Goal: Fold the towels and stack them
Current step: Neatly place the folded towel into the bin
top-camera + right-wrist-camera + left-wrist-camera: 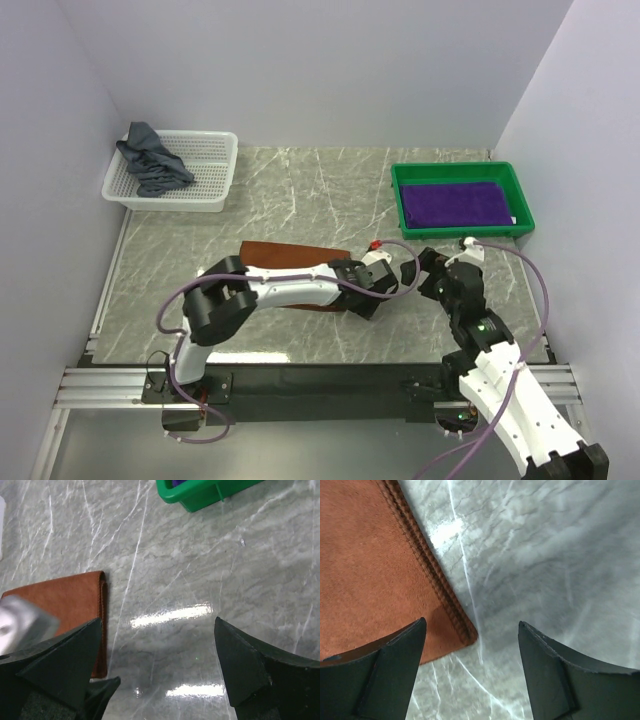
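Note:
A rust-brown towel (290,262) lies folded flat on the marble table, mid-front. My left gripper (398,276) hovers open over its right end; in the left wrist view the hemmed corner of the towel (375,570) sits between the open jaws of the left gripper (471,622). My right gripper (434,272) is open close by on the right, over bare marble; in the right wrist view the right gripper (157,620) has the towel's folded edge (65,605) at its left. A purple towel (455,203) lies folded in the green tray. A grey-blue towel (152,160) is bunched in the white basket.
The green tray (520,200) stands at the back right, and its corner (200,495) shows in the right wrist view. The white mesh basket (215,175) stands at the back left. Walls close in the table on three sides.

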Controlling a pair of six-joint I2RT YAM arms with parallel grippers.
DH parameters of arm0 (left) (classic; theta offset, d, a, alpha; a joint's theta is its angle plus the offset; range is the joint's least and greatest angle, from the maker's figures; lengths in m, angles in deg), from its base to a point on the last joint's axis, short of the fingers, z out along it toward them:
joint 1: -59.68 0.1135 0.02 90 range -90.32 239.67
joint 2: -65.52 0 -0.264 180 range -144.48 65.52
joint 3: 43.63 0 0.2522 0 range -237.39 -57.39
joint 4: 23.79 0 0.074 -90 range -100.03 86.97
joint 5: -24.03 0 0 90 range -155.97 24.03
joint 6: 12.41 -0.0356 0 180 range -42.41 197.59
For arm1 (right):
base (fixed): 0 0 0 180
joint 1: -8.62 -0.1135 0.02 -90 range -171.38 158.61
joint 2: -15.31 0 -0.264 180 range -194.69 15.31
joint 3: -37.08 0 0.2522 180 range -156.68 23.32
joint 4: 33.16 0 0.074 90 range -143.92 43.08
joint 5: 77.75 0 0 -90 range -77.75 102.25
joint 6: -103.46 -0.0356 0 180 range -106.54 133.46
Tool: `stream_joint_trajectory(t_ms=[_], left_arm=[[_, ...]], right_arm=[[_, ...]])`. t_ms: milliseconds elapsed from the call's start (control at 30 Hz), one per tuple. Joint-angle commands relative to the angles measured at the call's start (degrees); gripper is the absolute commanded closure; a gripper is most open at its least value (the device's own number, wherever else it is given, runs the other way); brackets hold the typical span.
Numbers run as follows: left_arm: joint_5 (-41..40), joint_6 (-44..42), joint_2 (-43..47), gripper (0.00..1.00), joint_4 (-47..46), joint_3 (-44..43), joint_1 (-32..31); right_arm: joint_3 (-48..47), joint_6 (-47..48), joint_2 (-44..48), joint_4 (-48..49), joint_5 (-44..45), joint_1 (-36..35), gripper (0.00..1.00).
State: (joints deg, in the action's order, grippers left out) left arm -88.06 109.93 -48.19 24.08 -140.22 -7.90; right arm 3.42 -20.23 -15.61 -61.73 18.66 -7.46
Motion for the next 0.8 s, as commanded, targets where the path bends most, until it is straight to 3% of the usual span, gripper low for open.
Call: stream_joint_trajectory(t_ms=[0, 333, 500, 633, 667, 733, 767], left_arm=[[-2.08, -0.61, -2.91, 0.21, 4.29, -4.18, 0.16], [-3.05, 2.82, -4.68, 0.24, 7.9, -2.78, -0.19], [0.37, 4.4, -4.59, 0.33, 6.5, 1.51, -0.02], [0.64, 5.02, -5.12, 0.48, 5.97, 3.2, 0.16], [0.47, 5.1, -5.38, 0.62, 5.97, 3.28, 0.16], [-0.06, 5.45, -5.12, 0.81, 5.45, 4.07, 0.42], [-0.15, 5.54, -4.86, 0.85, 5.1, 4.42, 0.6]], right_arm=[[1.27, -0.93, 2.78, -0.66, 0.35, 0.52, 0.01], [3.11, -1.99, 3.23, 1.1, -1.58, 0.52, 0.02], [3.81, -2.17, 2.79, 2.23, -2.63, 0.52, 0.02], [4.52, -3.48, 1.3, 3.99, -4.65, 0.43, 0.02], [4.61, -3.83, 0.95, 4.26, -4.74, 0.52, 0.02], [5.04, -5.33, -0.19, 4.7, -4.74, 0.52, 0.0], [5.13, -5.68, -0.46, 5.05, -4.92, 0.61, 0.0]])
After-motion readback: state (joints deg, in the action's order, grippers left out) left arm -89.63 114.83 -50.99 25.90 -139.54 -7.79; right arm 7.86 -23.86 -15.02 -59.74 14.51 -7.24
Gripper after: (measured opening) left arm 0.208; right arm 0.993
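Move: The near right corner of the folded towel lies almost beneath the left fingers, about 3 cm below and 2 cm to their left. The towel's far right corner is some 13 cm ahead and 2 cm left, and the green bin about 27 cm ahead and 23 cm right. From the right hand, the near right corner is roughly 4 cm back, 14 cm left and 11 cm lower. The towel's near right corner is pinched through its layers, from above, by the left fingertips: the hand sinks about 2.5 cm onto it, easing a centimetre or so left over the towel's edge, and the fingers close from wide open to nearly shut. Beside the towel's right edge, the wide-open right hand sinks some 2.5 cm, with a slight drift left and back. ##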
